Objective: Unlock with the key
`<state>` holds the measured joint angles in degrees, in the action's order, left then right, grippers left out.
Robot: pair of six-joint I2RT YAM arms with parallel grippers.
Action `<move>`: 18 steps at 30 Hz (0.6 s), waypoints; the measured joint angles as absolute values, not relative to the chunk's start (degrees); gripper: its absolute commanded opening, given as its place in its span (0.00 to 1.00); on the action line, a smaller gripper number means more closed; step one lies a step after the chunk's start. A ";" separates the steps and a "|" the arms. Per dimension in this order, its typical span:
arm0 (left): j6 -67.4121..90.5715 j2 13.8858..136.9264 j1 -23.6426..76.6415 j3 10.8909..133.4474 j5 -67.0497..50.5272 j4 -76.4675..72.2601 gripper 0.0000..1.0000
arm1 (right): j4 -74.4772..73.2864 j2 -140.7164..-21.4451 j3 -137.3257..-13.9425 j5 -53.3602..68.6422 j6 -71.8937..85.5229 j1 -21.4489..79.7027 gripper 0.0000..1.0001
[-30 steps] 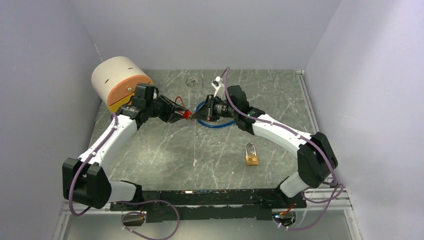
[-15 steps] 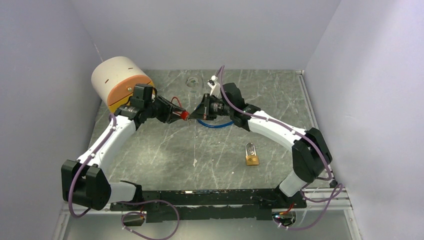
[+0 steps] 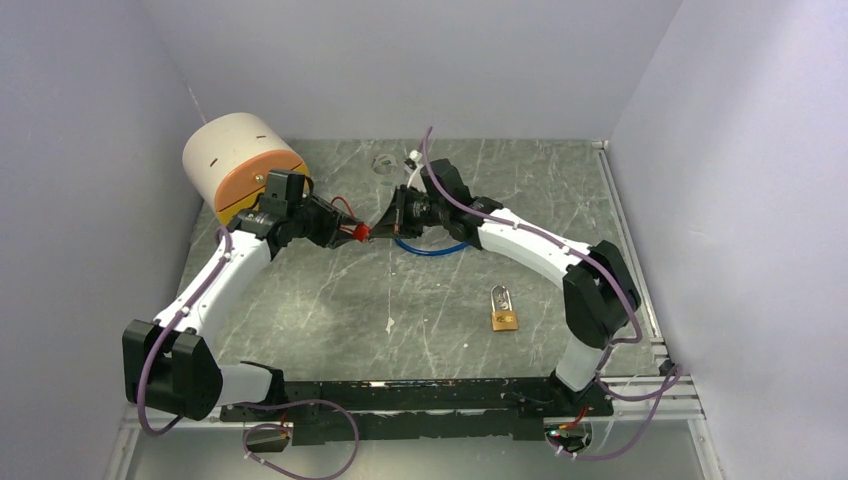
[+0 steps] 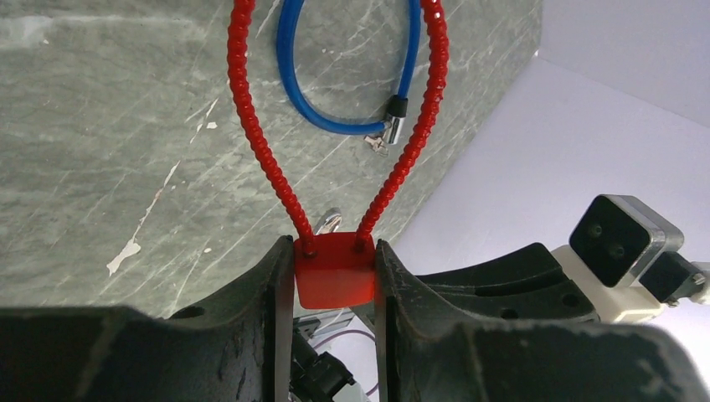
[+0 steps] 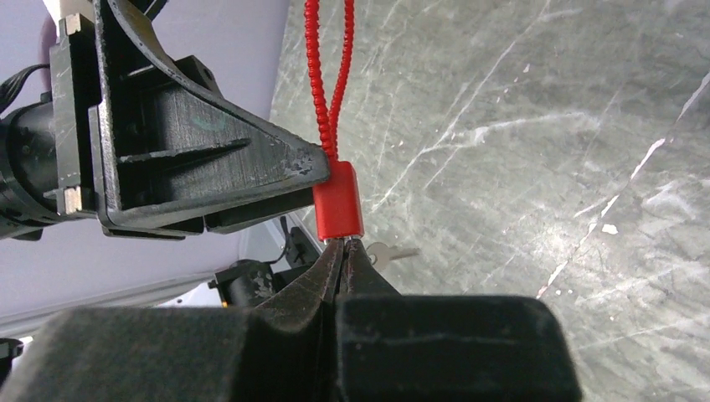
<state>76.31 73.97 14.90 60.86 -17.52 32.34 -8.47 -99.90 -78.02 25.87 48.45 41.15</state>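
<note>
A small red lock (image 4: 335,272) with a red beaded cable loop (image 4: 251,126) is clamped between the fingers of my left gripper (image 4: 333,251) and held above the table. In the top view both grippers meet at the lock (image 3: 363,232), left gripper (image 3: 355,232) on its left. My right gripper (image 5: 343,247) is shut, its tips pinching a silver key stub at the underside of the red lock (image 5: 339,201). A second silver key (image 5: 392,251) shows just behind those tips; whether it hangs or lies on the table is unclear.
A blue cable lock (image 3: 430,247) lies on the marble table under the right wrist. A brass padlock (image 3: 505,318) lies nearer the front, right of centre. A large beige and orange cylinder (image 3: 240,165) stands at the back left. The walls are close on both sides.
My right arm has swung left until its tips meet the red lock, and its jaws have closed fully. The left gripper with the lock has shifted slightly left.
</note>
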 measured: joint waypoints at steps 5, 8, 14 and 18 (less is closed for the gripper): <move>76.18 73.38 15.57 60.31 -17.89 31.70 0.03 | -0.43 -96.73 -70.89 26.52 49.56 40.40 0.23; 76.44 71.77 15.84 59.24 -18.39 29.71 0.03 | 1.96 -94.94 -68.88 26.98 49.25 40.16 0.32; 76.51 70.28 16.38 59.11 -20.12 27.33 0.03 | 5.82 -89.82 -64.90 27.00 47.72 40.03 0.37; 75.79 70.30 16.60 59.13 -20.12 27.35 0.02 | 7.51 -87.61 -63.61 27.14 47.44 40.01 0.33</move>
<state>75.79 70.30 16.60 59.13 -20.12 27.35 7.51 -87.61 -63.61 27.14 47.44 40.01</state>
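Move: The key sits in the end of the red lock, right at the right hand's shut fingertips, about 1 cm left of that hand; the red lock's body is some 3 cm left and 1 cm ahead. On the table 20 cm below lie the blue cable lock, about 10 cm ahead and 12 cm right, and the brass padlock, some 7 cm back and 26 cm right. From the left hand, holding the red lock, the key is about 3 cm right and 1 cm lower. The key is let go: the right fingers open from shut to about a third and come off it, while the right hand backs away from the red lock, first rightward, then mostly up, about 5 cm in all with some back, its fingertips tilting up some 10 degrees. The left hand keeps its pinch on the red lock, rising about 2.5 cm and easing a little right. ##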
